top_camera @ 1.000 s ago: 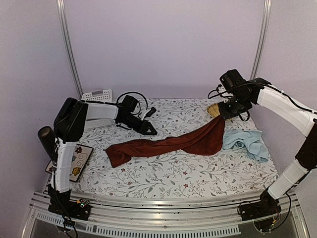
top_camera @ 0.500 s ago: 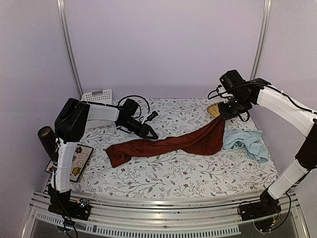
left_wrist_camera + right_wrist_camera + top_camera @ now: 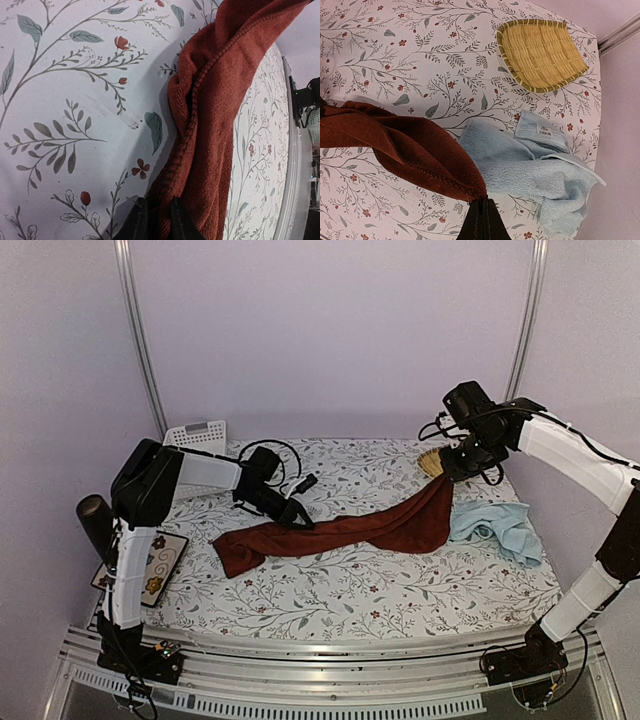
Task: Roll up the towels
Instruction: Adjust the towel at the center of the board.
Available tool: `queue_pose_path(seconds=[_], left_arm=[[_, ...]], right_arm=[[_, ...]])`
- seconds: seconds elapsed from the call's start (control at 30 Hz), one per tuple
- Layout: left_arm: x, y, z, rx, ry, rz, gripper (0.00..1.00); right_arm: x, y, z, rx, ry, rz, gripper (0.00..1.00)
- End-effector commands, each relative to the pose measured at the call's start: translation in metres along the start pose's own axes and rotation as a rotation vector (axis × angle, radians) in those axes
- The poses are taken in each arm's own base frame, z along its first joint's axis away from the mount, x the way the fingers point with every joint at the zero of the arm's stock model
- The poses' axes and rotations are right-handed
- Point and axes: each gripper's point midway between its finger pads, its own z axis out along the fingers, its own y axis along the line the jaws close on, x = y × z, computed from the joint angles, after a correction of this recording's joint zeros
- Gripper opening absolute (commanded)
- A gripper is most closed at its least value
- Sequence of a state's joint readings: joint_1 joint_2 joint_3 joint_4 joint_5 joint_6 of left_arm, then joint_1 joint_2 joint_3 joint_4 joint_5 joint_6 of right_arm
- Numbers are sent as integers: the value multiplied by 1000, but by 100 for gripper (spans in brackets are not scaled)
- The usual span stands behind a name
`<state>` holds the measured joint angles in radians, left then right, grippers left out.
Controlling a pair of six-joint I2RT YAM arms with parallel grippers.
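Note:
The rust-red towel [image 3: 340,532] lies stretched in a long twisted band across the flowered table, its right end lifted. My right gripper [image 3: 460,468] is shut on that raised corner; in the right wrist view the red towel [image 3: 405,145] hangs from the closed right gripper [image 3: 482,201]. My left gripper [image 3: 298,520] is low at the towel's back edge, left of centre. In the left wrist view the left gripper [image 3: 158,210] pinches the hem of the red towel [image 3: 225,100] between its fingers. The light blue towel [image 3: 500,528] lies crumpled at the right [image 3: 535,170].
A yellow woven tray [image 3: 432,462] sits at the back right behind the right gripper [image 3: 540,55]. A white basket [image 3: 197,432] stands at the back left. A dark cylinder [image 3: 95,523] and a patterned card [image 3: 150,565] lie off the left edge.
My left gripper has slid a little to the front and down onto the red towel's back edge, and its jaws have narrowed on the hem. The right arm has stayed still.

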<state>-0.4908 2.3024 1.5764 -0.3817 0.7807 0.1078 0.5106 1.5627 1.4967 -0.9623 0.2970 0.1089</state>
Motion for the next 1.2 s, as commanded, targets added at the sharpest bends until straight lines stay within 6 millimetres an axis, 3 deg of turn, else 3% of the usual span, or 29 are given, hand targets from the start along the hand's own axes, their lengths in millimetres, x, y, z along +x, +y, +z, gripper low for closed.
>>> queue_pose_path(seconds=[0.0, 0.07, 0.23, 0.3, 0.47, 0.6, 0.8, 0.9, 0.97, 1.07, 1.17], left_arm=[[4, 6, 0, -41, 14, 8, 11], [2, 6, -2, -50, 10, 8, 0], [-19, 13, -22, -146, -21, 0, 0], [-39, 18, -46, -235, -56, 4, 0], [-102, 23, -143, -533, -229, 52, 0], [-145, -1, -217, -715, -358, 158, 0], [-178, -35, -281, -866, -473, 268, 0], [-185, -60, -286, -869, -499, 342, 0], [-181, -72, -274, -862, -468, 394, 0], [-154, -82, -237, -820, -376, 429, 0], [-104, -84, -188, -727, -249, 405, 0]], right_arm=[[-7, 5, 0, -18, -17, 6, 2], [-8, 5, 0, -18, -17, 6, 2], [-17, 7, 0, -27, -48, 3, 2], [-28, 8, -2, -36, -80, -1, 2], [-70, -5, -8, -29, -176, 27, 2], [-107, -27, -19, -36, -281, 68, 2], [-142, -61, -39, -44, -403, 135, 2], [-145, -67, -49, -39, -441, 117, 2], [-141, -68, -53, -43, -441, 115, 2], [-120, -64, -50, -65, -380, 102, 2], [-76, -59, -35, -73, -255, 96, 2]])
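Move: The left hand is down at the table, around the red towel's near-side upper edge, which lies right between its fingers, about 1 cm below. The white basket stands some 33 cm to its left and 18 cm ahead. The right hand still holds the towel's other end; that edge spot lies about 33 cm to its left, 2 cm ahead and 20 cm below. Also from the right hand, at table height, the blue towel is 12 cm right and 2 cm ahead, and the wicker tray 6 cm right and 24 cm ahead. The left fingers shut and pinch the red towel's edge, then after a brief pause whip it up about 30 cm, drifting left and forward, with the wrist swinging some 55 degrees until the fingers point more forward than sideways; at the end it begins to sink and draw back. The right hand keeps its pinch, rising about 10 cm and going forward nearly as far, fingers tipping up some 20 degrees. ##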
